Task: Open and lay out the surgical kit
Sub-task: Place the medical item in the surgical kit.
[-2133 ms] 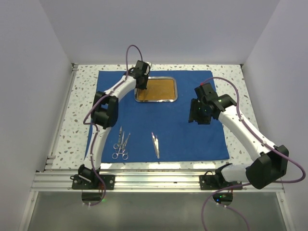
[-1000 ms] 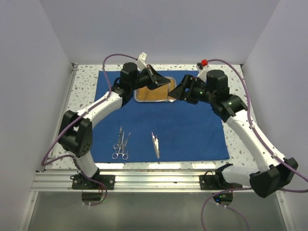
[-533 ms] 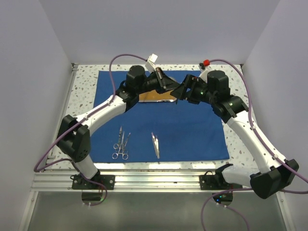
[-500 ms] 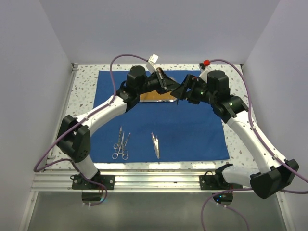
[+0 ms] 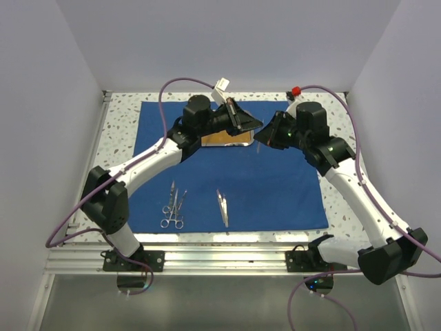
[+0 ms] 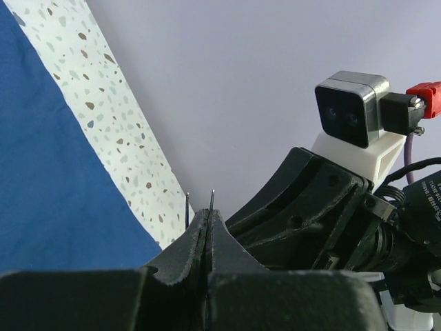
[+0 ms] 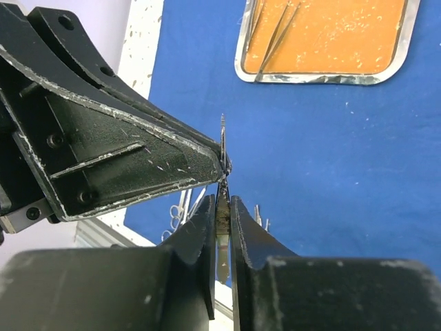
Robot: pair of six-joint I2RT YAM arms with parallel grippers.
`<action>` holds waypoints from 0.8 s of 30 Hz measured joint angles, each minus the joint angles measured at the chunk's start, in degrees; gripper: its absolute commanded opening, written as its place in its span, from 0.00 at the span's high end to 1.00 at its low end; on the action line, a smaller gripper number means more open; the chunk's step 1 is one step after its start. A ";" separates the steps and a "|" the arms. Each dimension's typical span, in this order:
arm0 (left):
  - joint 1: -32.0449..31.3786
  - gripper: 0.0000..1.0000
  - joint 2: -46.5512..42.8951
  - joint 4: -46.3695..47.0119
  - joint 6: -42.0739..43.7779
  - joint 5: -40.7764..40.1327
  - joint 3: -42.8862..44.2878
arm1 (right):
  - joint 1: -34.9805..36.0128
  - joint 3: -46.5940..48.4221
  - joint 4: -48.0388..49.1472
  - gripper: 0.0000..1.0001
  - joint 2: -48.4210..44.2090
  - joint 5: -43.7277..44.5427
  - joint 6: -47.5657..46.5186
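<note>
The royal-blue cloth (image 5: 275,186) lies spread flat on the table. The steel tray (image 5: 227,143) with the orange-brown inside sits at its far middle, partly behind my left arm. Just right of the tray, above the cloth, my left gripper (image 5: 255,126) and right gripper (image 5: 261,136) meet tip to tip. The left gripper (image 6: 207,214) is shut on slim tweezers whose two tips (image 6: 211,198) stick out past it. The right gripper (image 7: 221,203) is shut on the ribbed part of the same tweezers (image 7: 221,231). A slim silver instrument (image 7: 275,38) lies in the tray (image 7: 324,79).
Scissors and forceps (image 5: 172,205) lie side by side on the cloth's near left. Another pair of tweezers (image 5: 222,207) lies near the front middle. Speckled tabletop (image 5: 117,158) borders the cloth, with white walls on three sides and a metal rail along the front.
The left gripper rose from the tray and swung right with the tweezers. The right gripper moved in to meet it and has closed on them.
</note>
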 measured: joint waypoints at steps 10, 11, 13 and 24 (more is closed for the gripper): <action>0.00 0.01 0.33 -2.32 2.84 0.20 2.51 | 0.02 0.00 -3.80 1.00 -0.13 2.71 -2.23; 0.00 0.01 0.46 -4.52 4.00 0.04 4.22 | 0.00 -0.02 -5.03 1.00 -0.26 3.45 -2.67; 0.04 0.01 0.52 -10.27 8.15 -1.07 8.02 | 0.00 -0.76 -7.17 1.00 -1.05 4.94 -3.72; 8.15 0.04 2.60 -37.24 31.28 -17.79 16.41 | 0.00 -21.86 -14.64 1.00 -10.16 7.13 -5.33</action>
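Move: Between both hands, the medical item is gripped at 0.0 s. The right hand's likely goal, bare drape, lies some 12 cm back, 6 cm right and 28 cm below it; the scalpel pair lies about 11 cm back and 10 cm left, the scissors about 10 cm back and 27 cm left. From the left hand, the tweezers still in the tray are roughly 19 cm ahead, 15 cm left and 31 cm below; the tray's middle is 20 cm ahead, 10 cm left. Handing over the slim item, the left fingers open wide and let go, lift a couple of centimetres, then swing left and forward, dipping towards the tray as the hand rolls some 35 degrees, left side rising. The right keeps its pinch and, slowly at first, carries the item about 15 cm down, 9 cm back and 7 cm right towards the bare near part of the drape, fingers tipping downward. ##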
